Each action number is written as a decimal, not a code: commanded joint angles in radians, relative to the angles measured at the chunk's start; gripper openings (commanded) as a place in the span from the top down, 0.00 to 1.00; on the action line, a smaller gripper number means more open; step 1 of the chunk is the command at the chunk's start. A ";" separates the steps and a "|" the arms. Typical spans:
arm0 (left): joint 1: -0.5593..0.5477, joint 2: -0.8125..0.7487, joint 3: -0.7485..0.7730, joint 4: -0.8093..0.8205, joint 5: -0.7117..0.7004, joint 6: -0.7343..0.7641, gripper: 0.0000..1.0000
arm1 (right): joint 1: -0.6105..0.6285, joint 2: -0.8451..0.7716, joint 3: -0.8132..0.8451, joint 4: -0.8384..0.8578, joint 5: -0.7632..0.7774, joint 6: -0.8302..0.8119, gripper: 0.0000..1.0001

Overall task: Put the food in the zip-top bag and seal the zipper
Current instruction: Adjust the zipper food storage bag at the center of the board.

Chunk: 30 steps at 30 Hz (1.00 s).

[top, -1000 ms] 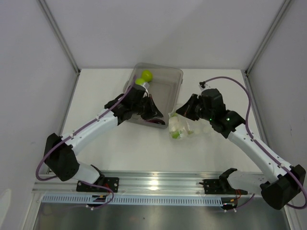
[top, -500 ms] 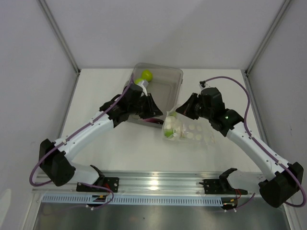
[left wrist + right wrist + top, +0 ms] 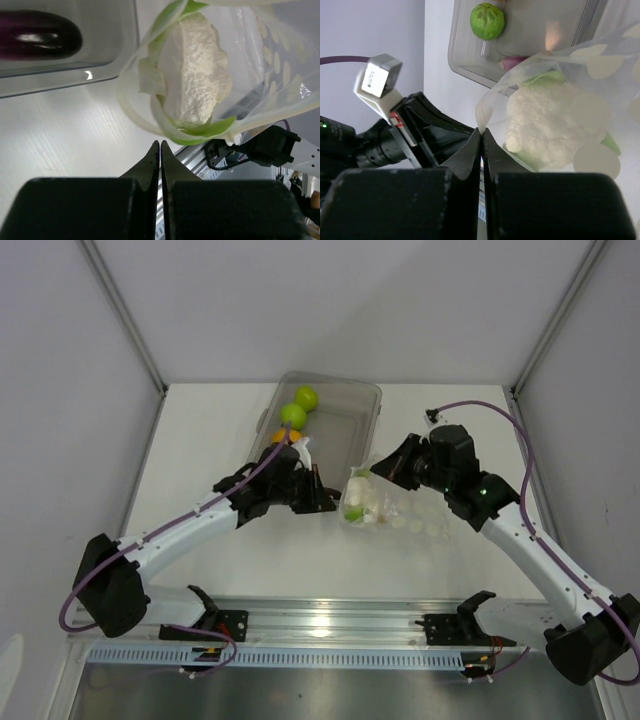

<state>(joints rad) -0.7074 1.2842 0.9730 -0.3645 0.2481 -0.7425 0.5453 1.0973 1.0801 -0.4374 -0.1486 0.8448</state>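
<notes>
The clear zip-top bag [image 3: 400,515] is held up above the table right of the tray, its mouth open toward the left. Inside sit the white cauliflower piece [image 3: 197,75] and something green [image 3: 353,512]. My right gripper [image 3: 481,131] is shut on the bag's upper mouth edge. My left gripper [image 3: 160,144] is shut with nothing between the jaws, tips just short of the bag's lower rim [image 3: 132,107]. The zipper strip cannot be made out. Three green fruits [image 3: 306,397] [image 3: 293,416], an orange fruit [image 3: 293,436] and the purple eggplant [image 3: 37,40] are in the tray.
The grey translucent tray [image 3: 365,400] stands at the back centre, its near wall [image 3: 75,75] close beside the bag's mouth. The metal rail [image 3: 330,625] with the arm bases runs along the near edge. White walls close in the table on both sides.
My left gripper has left the tray and come forward to the bag's mouth, opening briefly and shutting again. The bag, bunched up before, now is spread out to the right.
</notes>
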 commanded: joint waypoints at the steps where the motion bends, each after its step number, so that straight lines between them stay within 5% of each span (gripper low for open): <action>1: -0.044 0.046 0.006 0.111 0.069 0.002 0.99 | -0.005 -0.030 0.017 0.031 -0.025 0.031 1.00; 7: -0.136 0.210 0.133 0.220 0.204 -0.084 0.99 | -0.005 -0.027 0.020 0.032 -0.048 0.053 1.00; 8: -0.159 0.231 0.244 0.220 0.220 -0.089 0.99 | -0.010 -0.028 0.018 0.028 -0.048 0.051 1.00; 12: -0.208 0.307 0.397 0.111 0.209 -0.065 0.99 | -0.038 -0.053 0.023 -0.001 -0.036 0.042 1.00; 18: -0.150 0.259 0.320 0.073 0.139 0.006 0.91 | -0.080 -0.097 0.017 -0.050 -0.052 0.028 1.00; 22: -0.150 0.106 0.161 0.165 0.092 0.023 0.76 | -0.093 -0.120 0.023 -0.081 -0.057 0.020 1.00; 30: -0.145 -0.108 0.000 0.087 -0.079 0.031 0.75 | -0.094 -0.155 0.037 -0.116 -0.105 0.017 1.00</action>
<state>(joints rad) -0.8551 1.2564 0.9936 -0.2695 0.2604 -0.7464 0.4538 0.9737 1.0805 -0.5480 -0.2123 0.8772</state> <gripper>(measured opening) 0.246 0.008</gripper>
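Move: Just inside the bag's mouth, the cauliflower lies about 6 cm to the left hand's right, 1 cm ahead and 2 cm higher. The bag's rim, pinched by the right hand, stands some 8 cm right of the left hand, level with it fore and aft, and 8 cm up; the eggplant in the tray is roughly 13 cm ahead, 3 cm left and 12 cm down. From the right hand, the cauliflower hangs about 6 cm below, 1 cm ahead and 2 cm left. Driving its shut fingers rightward about 13 cm at the bag's mouth, the left hand dips slightly, then rises and comes back left some 9 cm, up and out of the mouth, fingers opening to about a quarter. The right hand keeps its pinch on the rim, first staying put, then drawing it 3 cm right, slightly up and back. ##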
